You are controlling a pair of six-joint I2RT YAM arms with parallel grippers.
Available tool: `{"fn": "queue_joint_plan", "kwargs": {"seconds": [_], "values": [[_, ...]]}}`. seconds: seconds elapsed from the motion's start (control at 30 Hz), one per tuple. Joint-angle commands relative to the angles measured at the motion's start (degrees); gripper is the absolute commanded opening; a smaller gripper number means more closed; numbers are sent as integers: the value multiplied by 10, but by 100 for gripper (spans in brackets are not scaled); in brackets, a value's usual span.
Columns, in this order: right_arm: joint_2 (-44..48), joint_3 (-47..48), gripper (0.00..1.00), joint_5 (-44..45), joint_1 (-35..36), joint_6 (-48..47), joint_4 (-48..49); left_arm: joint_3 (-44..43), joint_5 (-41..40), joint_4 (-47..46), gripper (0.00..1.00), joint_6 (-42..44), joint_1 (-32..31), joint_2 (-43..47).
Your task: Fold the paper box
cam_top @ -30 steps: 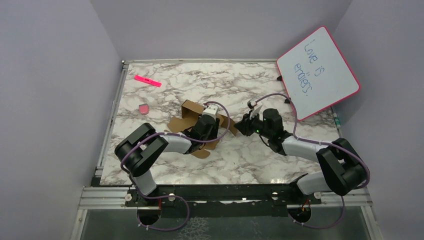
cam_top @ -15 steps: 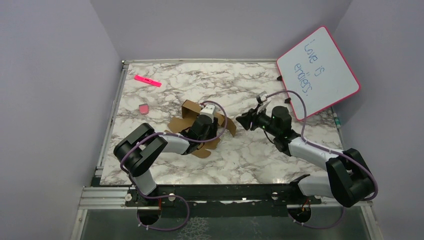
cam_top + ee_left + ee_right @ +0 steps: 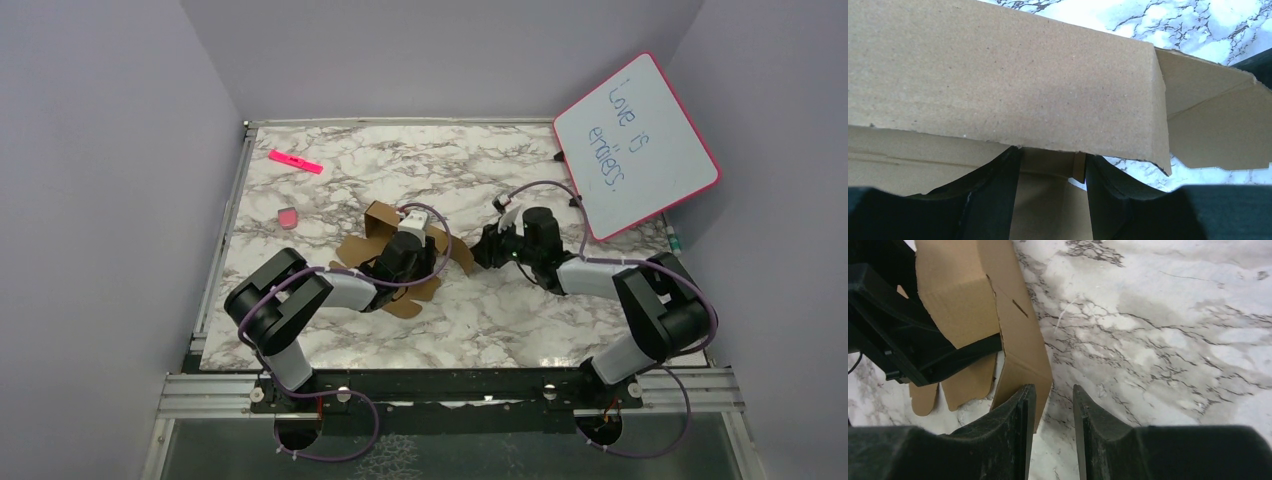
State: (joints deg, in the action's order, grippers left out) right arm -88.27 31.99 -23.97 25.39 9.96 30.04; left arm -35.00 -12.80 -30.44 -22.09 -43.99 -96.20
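The paper box (image 3: 352, 247) is a brown cardboard sheet, partly folded, lying mid-table with one flap standing up at its far side. My left gripper (image 3: 420, 250) sits low on top of it. In the left wrist view a raised cardboard panel (image 3: 998, 75) covers the fingertips, and the left gripper (image 3: 1050, 157) has its jaws apart with a folded cardboard flap showing between them. My right gripper (image 3: 480, 250) is at the box's right flap (image 3: 1018, 340). The right gripper (image 3: 1053, 390) is open by a narrow gap over bare marble, its left finger beside the flap's edge.
A pink-framed whiteboard (image 3: 635, 145) leans at the back right. A pink marker (image 3: 295, 161) and a small pink eraser (image 3: 287, 217) lie at the back left. The marble tabletop (image 3: 500, 320) ends at a metal rail in front of the arm bases.
The right gripper has opened from nearly shut; its arm swung out to the right and came back to the box's right flap. The left gripper has stayed on the box.
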Motion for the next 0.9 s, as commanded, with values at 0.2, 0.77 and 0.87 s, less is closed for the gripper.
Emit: {"fn": "queue_joint_plan", "kwargs": {"seconds": [0.2, 0.77, 0.87], "values": [[-60, 25, 37, -166, 8, 37, 81, 14, 37, 3, 50, -21, 0, 8], [-94, 13, 38, -213, 10, 132, 198, 17, 58, -4, 51, -32, 0, 11], [-103, 6, 38, -219, 11, 126, 214, 17, 59, -4, 50, -32, 0, 17]]}}
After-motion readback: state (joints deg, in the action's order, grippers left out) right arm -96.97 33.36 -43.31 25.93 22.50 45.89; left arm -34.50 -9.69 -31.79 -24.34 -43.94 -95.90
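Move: The side flap juts from the near-right end of the box, its middle about 3 cm left of the right hand point, 1 cm farther out and a little lower. The box's far wall with its bent-over strip has its middle some 13 cm to that hand's left and 6 cm farther out; the lobed near panel lies about 15 cm left and 9 cm nearer. From the left hand, inside the box, the flap is about 5 cm right and 1 cm ahead. The side flap is pushed in from its outer side by the right fingertips, which sweep about 5 cm left and 3 cm back towards the box, staying low at first and then climbing some 2 cm. The right wrist turns roughly 15 degrees counter-clockwise and rolls its left side up as much, opening unchanged. The left hand keeps its half-open fingers inside the box beneath the strip, easing about a centimetre right and back. ##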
